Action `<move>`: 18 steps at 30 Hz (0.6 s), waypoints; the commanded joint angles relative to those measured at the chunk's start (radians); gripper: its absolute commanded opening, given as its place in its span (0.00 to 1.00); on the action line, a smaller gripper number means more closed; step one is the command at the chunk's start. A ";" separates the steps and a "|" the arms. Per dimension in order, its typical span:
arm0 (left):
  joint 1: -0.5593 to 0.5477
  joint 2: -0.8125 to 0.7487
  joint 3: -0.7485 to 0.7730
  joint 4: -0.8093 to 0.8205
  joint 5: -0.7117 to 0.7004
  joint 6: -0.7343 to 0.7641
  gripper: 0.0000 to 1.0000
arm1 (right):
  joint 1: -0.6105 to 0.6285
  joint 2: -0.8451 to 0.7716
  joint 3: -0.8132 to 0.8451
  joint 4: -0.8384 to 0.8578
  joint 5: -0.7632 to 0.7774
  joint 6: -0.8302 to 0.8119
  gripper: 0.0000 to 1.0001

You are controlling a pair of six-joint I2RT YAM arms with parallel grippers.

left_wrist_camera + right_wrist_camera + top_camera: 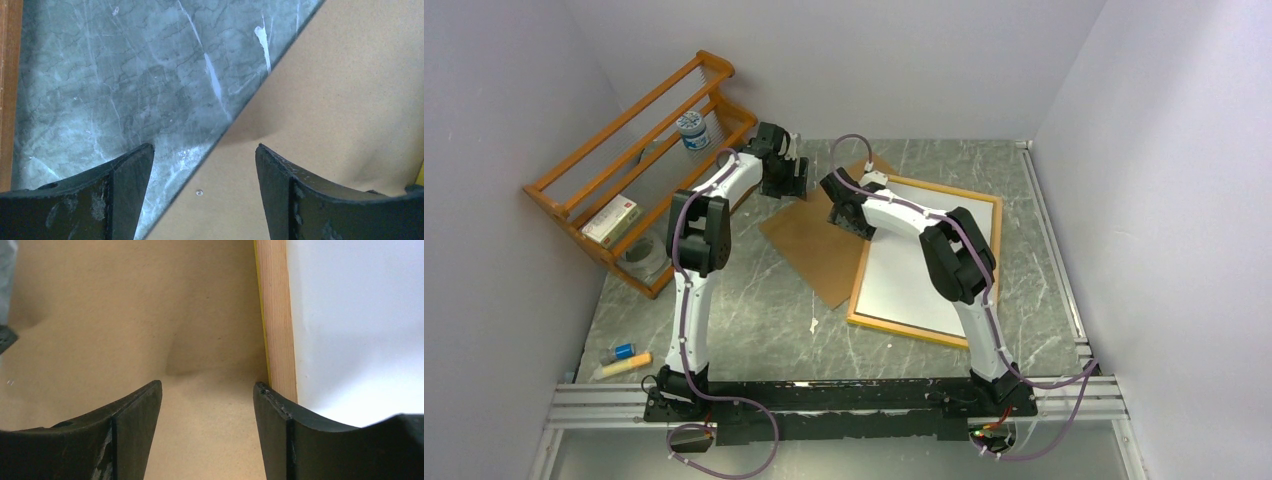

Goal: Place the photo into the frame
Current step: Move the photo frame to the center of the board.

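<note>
The frame [995,250] lies flat at the right with its wood-orange back up. Inside it a white sheet shows, the photo [914,285] with its plain back up. A brown hardboard panel [809,245] lies left of the frame and meets its left edge. My left gripper [786,180] stands open over the panel's far left edge; in the left wrist view the gripper [202,150] straddles that edge, panel [325,100] on its right. My right gripper [207,386] is open above the panel [125,315], one fingertip by the frame's wooden strip [277,315], with the photo [360,315] beyond.
An orange slatted wooden rack [574,180] stands at the back left with a jar [692,130], a box [611,220] and a tape roll [644,255]. Two small tubes [624,358] lie near the front left. Walls close in on both sides.
</note>
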 commanded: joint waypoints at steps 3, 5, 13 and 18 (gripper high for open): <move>0.000 0.021 -0.030 -0.093 0.041 -0.027 0.81 | -0.038 -0.025 -0.028 -0.156 0.138 0.049 0.74; 0.000 0.023 -0.031 -0.095 0.053 -0.029 0.81 | -0.045 -0.033 -0.038 -0.170 0.150 0.056 0.75; 0.002 0.049 0.001 -0.119 0.303 -0.031 0.78 | -0.059 -0.006 -0.005 -0.294 0.179 0.099 0.90; 0.001 0.052 -0.018 -0.100 0.366 -0.064 0.77 | -0.081 -0.014 -0.022 -0.318 0.153 0.109 0.99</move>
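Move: Just outside the photo frame's left bar, the right hand has its fingers low over the brown board and its right finger against the bar. The frame's middle lies about 13 cm to the right and 7 cm back; the board's middle is almost straight below. For the left hand, at the board's far-left edge, the frame's middle is some 23 cm right and 15 cm back, the board's about 9 cm right and 8 cm back, both slightly below. Pushing the photo frame to the right by its left bar, the right hand slides about 7 cm right and a little back, still low, its right finger staying on the yellow outer edge. It turns some 10 degrees clockwise, its left side dips, and the fingers spread almost fully. The left hand waits, then goes about 3 cm right and 2 cm back with the board, right finger over it, its left side dipping and fingers staying open. ##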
